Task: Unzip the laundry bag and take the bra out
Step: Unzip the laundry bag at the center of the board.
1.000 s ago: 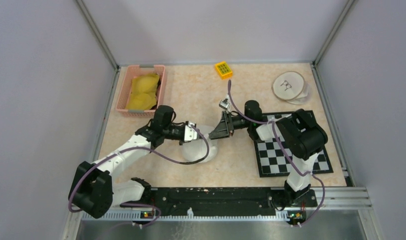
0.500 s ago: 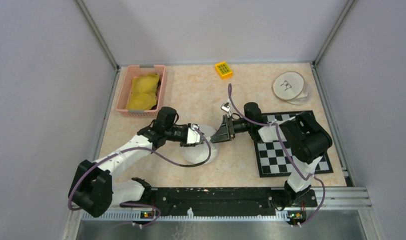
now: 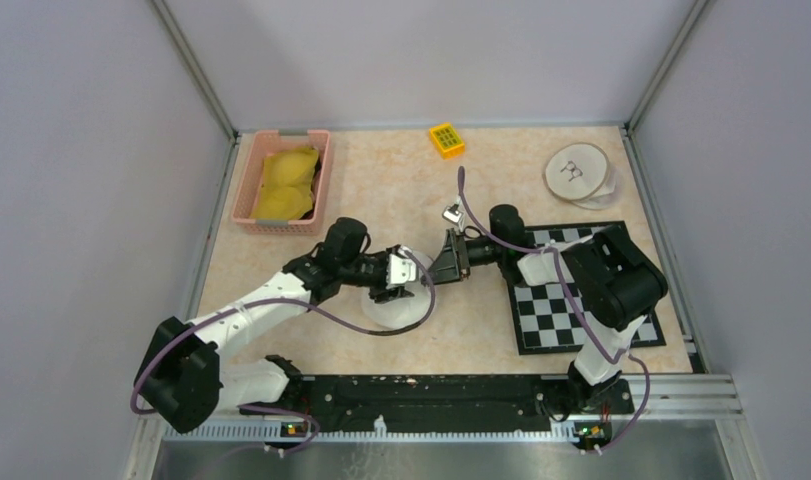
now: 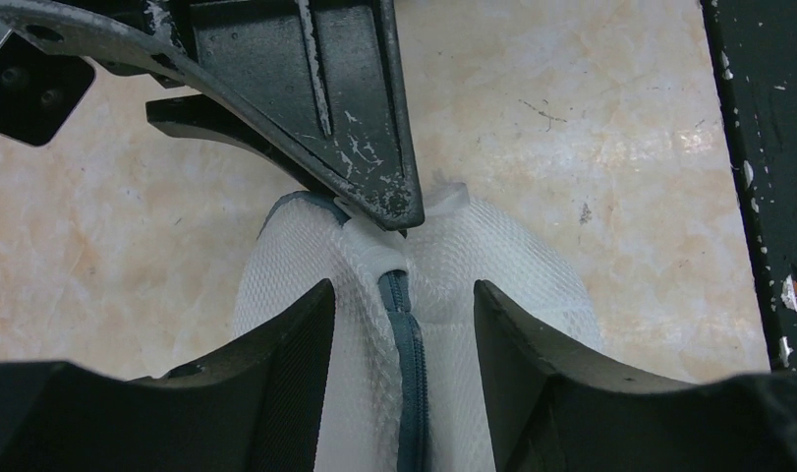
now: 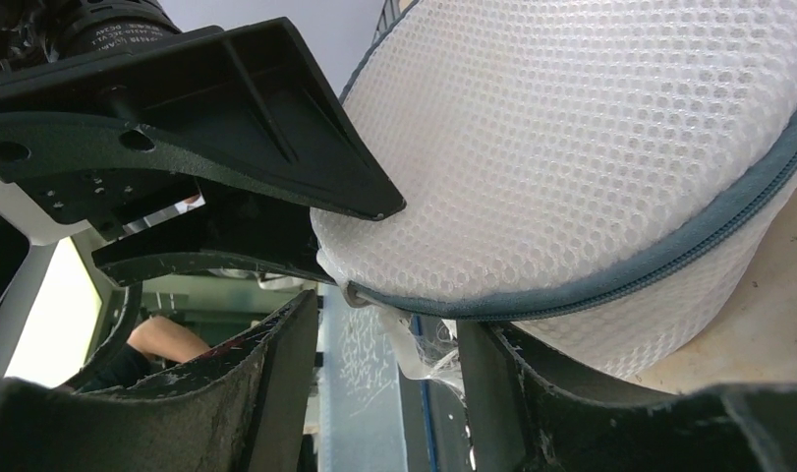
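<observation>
The laundry bag (image 3: 393, 304) is a round white mesh pouch with a grey-blue zipper (image 4: 406, 334), lying on the table between both arms. My left gripper (image 4: 402, 295) is over the bag's top, open, its fingers standing either side of the zipper line without pinching it. My right gripper (image 5: 386, 320) comes in low from the right, open at the bag's edge. The zipper's end and a frayed white tab (image 5: 424, 359) hang between its fingers. The zipper (image 5: 620, 270) looks closed. The bra is hidden.
A pink basket (image 3: 246, 185) with yellow fabric items stands at the back left. A yellow block (image 3: 446, 139) lies at the back centre, and round white discs (image 3: 578, 173) at the back right. A checkerboard mat (image 3: 581, 300) lies under the right arm.
My left gripper has gone from shut to open and stayed over the bag. The right gripper has opened a little wider and stayed at the bag's right edge.
</observation>
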`<state>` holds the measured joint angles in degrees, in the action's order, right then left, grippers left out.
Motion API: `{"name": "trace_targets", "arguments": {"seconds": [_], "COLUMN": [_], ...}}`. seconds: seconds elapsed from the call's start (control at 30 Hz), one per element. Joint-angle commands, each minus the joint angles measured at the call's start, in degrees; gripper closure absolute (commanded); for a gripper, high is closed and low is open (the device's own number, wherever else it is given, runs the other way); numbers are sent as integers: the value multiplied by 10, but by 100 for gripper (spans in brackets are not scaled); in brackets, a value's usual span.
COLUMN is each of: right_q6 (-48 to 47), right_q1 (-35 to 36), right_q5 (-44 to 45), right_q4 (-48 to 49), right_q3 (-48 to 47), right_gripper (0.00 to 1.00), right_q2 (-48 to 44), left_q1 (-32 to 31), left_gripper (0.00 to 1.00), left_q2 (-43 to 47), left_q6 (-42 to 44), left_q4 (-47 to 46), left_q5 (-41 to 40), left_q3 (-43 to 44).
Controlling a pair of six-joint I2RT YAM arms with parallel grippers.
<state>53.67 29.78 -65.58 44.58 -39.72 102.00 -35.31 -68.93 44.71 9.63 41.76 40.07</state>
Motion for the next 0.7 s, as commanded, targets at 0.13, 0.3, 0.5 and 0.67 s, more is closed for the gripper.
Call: {"name": "trace_targets", "arguments": {"seconds": [0.13,0.3,0.5,0.67], "right_q6": [5,-17,-45,-33], "right_q1": [5,2,1,5], "right_q5": [-2,-16,-26,-36], "right_q4": [43,18,-10,20], "right_q3": [9,8,0,-7], "right_gripper": [46,46,46,47], "right_q2": [-32,-44,-54,-29], "left_q1": [-17,-18,-17,-16], "left_gripper": [62,92,100,100], "left_q2": [-11,-10,5,-13], "left_q6": [-93,-60,81,154], "left_q4": [-26,0,24,51], "left_q5": [-89,-90,-15,28], "left_q3": [30,42,21,36]}}
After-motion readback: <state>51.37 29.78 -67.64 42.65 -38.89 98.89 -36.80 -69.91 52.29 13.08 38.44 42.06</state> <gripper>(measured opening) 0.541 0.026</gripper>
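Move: The zip end beneath the white fabric tab lies just past the left fingertips: about 2 cm to the left hand's right, 1 cm ahead and 1 cm below. The bag's body is some 2 cm back, 1 cm to the left and 6 cm below that hand. The open right gripper stands about 6 cm to its right, level fore and aft. From the right hand, the zip end is roughly 4 cm to the left and 1 cm below, neither ahead nor back. The left fingers close from over half open and pinch the zip band just beside the white tab. As they shut, the hand eases forward about 1.5 cm with a small counter-clockwise turn, then draws back about 1 cm and turns back past its starting angle. The right hand, still half open around the bag's end, backs off and rises about 1 cm each. ##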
